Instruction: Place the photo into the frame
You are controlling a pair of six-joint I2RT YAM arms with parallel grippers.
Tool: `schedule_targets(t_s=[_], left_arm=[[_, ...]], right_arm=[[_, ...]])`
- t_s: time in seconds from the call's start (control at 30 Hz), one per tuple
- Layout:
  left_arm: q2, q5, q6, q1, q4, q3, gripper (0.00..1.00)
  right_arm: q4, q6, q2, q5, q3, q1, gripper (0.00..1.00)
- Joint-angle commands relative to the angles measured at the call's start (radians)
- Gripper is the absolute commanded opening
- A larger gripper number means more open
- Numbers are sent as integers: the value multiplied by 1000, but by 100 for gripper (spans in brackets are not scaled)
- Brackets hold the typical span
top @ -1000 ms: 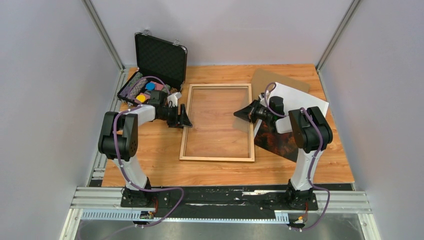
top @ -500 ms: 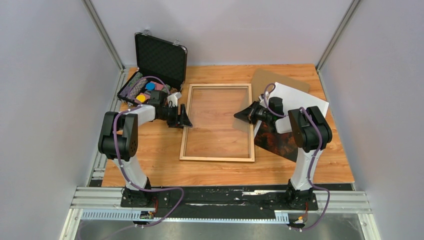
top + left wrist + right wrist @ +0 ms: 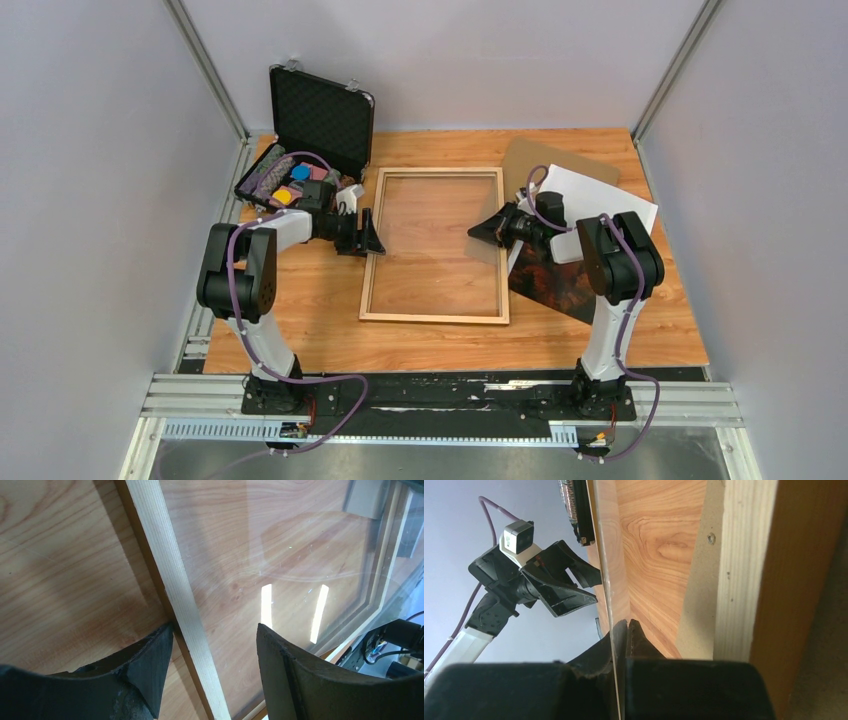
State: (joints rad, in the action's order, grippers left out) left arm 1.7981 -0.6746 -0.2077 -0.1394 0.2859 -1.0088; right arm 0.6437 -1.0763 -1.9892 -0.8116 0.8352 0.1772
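Note:
The frame (image 3: 434, 317), thin light wood, lies flat in the middle of the table. My left gripper (image 3: 369, 234) is open and straddles its left moulding (image 3: 184, 605), one finger (image 3: 150, 662) outside and one (image 3: 282, 672) inside. My right gripper (image 3: 487, 229) is shut on the right edge of the clear sheet (image 3: 603, 555), which lies over the frame opening and is raised a little on that side. The photo (image 3: 605, 205) lies face up to the right of the frame, partly under my right arm, with its dark red trees (image 3: 557, 287) nearest me.
A brown backing board (image 3: 528, 156) sticks out from under the photo at the back right. An open black case (image 3: 322, 118) with colourful items (image 3: 288, 183) stands at the back left, close behind my left arm. Grey walls enclose the table.
My right gripper has come down slightly with the sheet edge in it. The left arm and the frame have not moved.

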Motion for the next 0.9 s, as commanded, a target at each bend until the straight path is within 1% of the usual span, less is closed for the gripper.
schedule_targets(t_s=[0.0, 0.3, 0.43, 0.6, 0.87], left_arm=[[-8, -3, -20, -41, -11, -17, 70], [-7, 113, -25, -105, 13, -39, 69], [-5, 135, -26, -124, 19, -44, 69], [-14, 153, -28, -130, 26, -44, 69], [-46, 176, -29, -131, 30, -40, 72]], right_arm=[[-41, 66, 24, 48, 41, 23, 4], [-128, 127, 43, 82, 62, 24, 9], [-158, 147, 49, 94, 72, 24, 11], [-180, 161, 51, 98, 83, 26, 17], [-240, 203, 68, 123, 101, 29, 25]])
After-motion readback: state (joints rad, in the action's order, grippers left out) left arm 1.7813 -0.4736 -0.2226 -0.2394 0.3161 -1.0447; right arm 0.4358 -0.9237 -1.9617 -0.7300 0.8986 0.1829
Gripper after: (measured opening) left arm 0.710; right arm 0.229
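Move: The left hand straddles the frame's left rail, whose middle lies some 2 cm below it, directly under it sideways and about 1 cm farther out; the frame's opening centres about 11 cm to its right and 1 cm ahead. From the right hand, still holding the clear sheet, that opening's middle is roughly 6 cm left, 2 cm back and 4 cm down, the right rail 5 cm right and 2 cm back, the photo 19 cm right and 2 cm back. With one fingertip still against the outer side of the left rail, the left hand nudges the frame rightward, about 1 cm with a little forward, its fingers tipping down some 10 degrees. The right hand lowers the clear sheet's near edge about 1 cm towards the opening, edging forward and right, fingertips dipping, and slowly opens until the pinch is loose, the sheet left leaning on the lower finger. ##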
